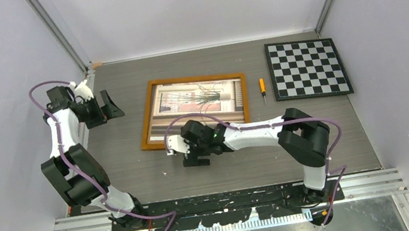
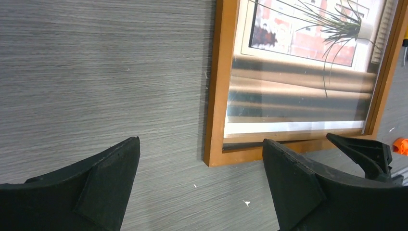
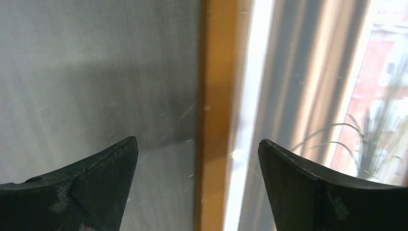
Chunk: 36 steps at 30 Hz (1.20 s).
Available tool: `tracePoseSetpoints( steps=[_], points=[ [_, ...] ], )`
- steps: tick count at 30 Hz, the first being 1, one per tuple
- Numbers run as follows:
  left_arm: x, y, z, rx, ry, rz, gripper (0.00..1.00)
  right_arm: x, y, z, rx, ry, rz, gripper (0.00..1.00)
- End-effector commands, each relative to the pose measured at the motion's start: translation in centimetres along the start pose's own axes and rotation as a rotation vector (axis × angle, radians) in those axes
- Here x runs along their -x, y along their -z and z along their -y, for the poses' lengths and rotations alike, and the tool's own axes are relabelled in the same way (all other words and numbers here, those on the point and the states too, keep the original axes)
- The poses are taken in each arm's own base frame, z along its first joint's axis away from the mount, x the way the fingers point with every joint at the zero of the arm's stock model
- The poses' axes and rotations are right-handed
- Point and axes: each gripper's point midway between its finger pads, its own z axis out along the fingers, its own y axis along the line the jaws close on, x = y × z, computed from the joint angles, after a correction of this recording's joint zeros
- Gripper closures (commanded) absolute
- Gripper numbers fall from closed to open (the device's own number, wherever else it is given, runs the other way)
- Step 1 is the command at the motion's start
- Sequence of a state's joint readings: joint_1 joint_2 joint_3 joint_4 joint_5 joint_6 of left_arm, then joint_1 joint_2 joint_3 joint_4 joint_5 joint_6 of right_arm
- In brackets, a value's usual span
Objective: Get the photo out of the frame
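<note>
The frame (image 1: 147, 116), with its narrow orange-brown wooden border, lies face up in the middle of the table. Inside it the photo (image 1: 200, 99) shows a spiky green plant at a window. My right gripper (image 1: 181, 149) stands open at the frame's near-left part. In the right wrist view its jaws straddle the wooden border (image 3: 216, 96), one over the table and one over the photo (image 3: 312, 96), holding nothing. My left gripper (image 1: 115, 105) is open to the left of the frame and apart from it. Its view shows the frame's corner (image 2: 219, 96) and the photo (image 2: 298, 86) ahead.
A black-and-white checkerboard (image 1: 307, 68) lies at the back right. A small screwdriver with an orange handle (image 1: 263, 88) lies between it and the frame. Pale walls close in the table on the left, right and back.
</note>
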<state>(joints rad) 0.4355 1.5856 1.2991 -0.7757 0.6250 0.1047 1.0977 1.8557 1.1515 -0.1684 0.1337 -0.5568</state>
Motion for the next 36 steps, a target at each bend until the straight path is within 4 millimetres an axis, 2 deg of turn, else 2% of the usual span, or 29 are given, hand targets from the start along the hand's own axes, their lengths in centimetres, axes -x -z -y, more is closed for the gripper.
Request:
tracePoseSetpoints(
  steps=[1, 3, 7, 11, 14, 19, 23, 27, 29, 32, 34, 36],
  points=[
    [0.8, 1.2, 1.8, -0.060, -0.101, 0.033, 0.00, 2.3, 5.2, -0.9, 0.237, -0.106, 0.044, 0.00],
    [0.4, 1.3, 2.2, -0.071, -0.118, 0.030, 0.00, 2.3, 6.5, 1.1, 0.297, -0.207, 0.042, 0.00],
    [-1.9, 1.7, 3.7, -0.103, -0.232, -0.007, 0.00, 1.7, 7.4, 7.7, 0.364, -0.466, 0.009, 0.00],
    [-6.4, 1.8, 5.8, -0.176, -0.476, -0.115, 0.00, -1.3, 5.6, 14.4, 0.362, -0.701, -0.021, 0.00],
    [-9.6, 1.9, 7.4, -0.219, -0.660, -0.179, 0.00, -3.7, 4.4, 18.2, 0.365, -0.824, -0.030, 0.00],
    [-13.6, 1.5, 9.6, -0.260, -0.933, -0.237, 0.00, -7.9, 1.6, 23.8, 0.263, -0.961, -0.008, 0.00],
    [-16.2, 1.2, 11.2, -0.295, -1.049, -0.288, 0.00, -11.1, 0.1, 25.8, 0.216, -1.062, -0.011, 0.00],
    [-17.5, 0.6, 11.9, -0.310, -1.072, -0.326, 0.00, -12.7, -0.4, 26.8, 0.179, -1.078, -0.010, 0.00],
    [-17.9, 0.5, 12.3, -0.321, -1.071, -0.341, 0.00, -12.3, -0.1, 27.0, 0.181, -1.074, 0.005, 0.00],
    [-18.2, 0.3, 12.8, -0.333, -1.079, -0.356, 0.00, -10.6, 1.3, 27.5, 0.200, -1.074, 0.062, 0.00],
    [-18.6, 0.2, 12.9, -0.337, -1.094, -0.367, 0.00, -9.9, 2.0, 28.6, 0.166, -1.051, 0.102, 0.00],
    [-18.9, -0.1, 12.9, -0.335, -1.115, -0.377, 0.00, -10.7, 1.4, 29.9, 0.092, -1.023, 0.102, 0.00]
  ],
)
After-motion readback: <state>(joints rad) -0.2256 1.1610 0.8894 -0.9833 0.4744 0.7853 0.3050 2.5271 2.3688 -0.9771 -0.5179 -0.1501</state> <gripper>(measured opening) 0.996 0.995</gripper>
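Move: The frame with the photo lies with its middle about 17 cm ahead of the right hand, 2 cm to its right and 3 cm below. The screwdriver lies some 23 cm ahead of that hand and 25 cm to its right, and the chessboard roughly 28 cm ahead and 41 cm to its right. From the left hand, the frame's middle is about 8 cm ahead, 29 cm to the right and 14 cm below. Open right hand arcs about 25 cm forward over the frame, and rightward; open left swings back-right around 22 cm. ##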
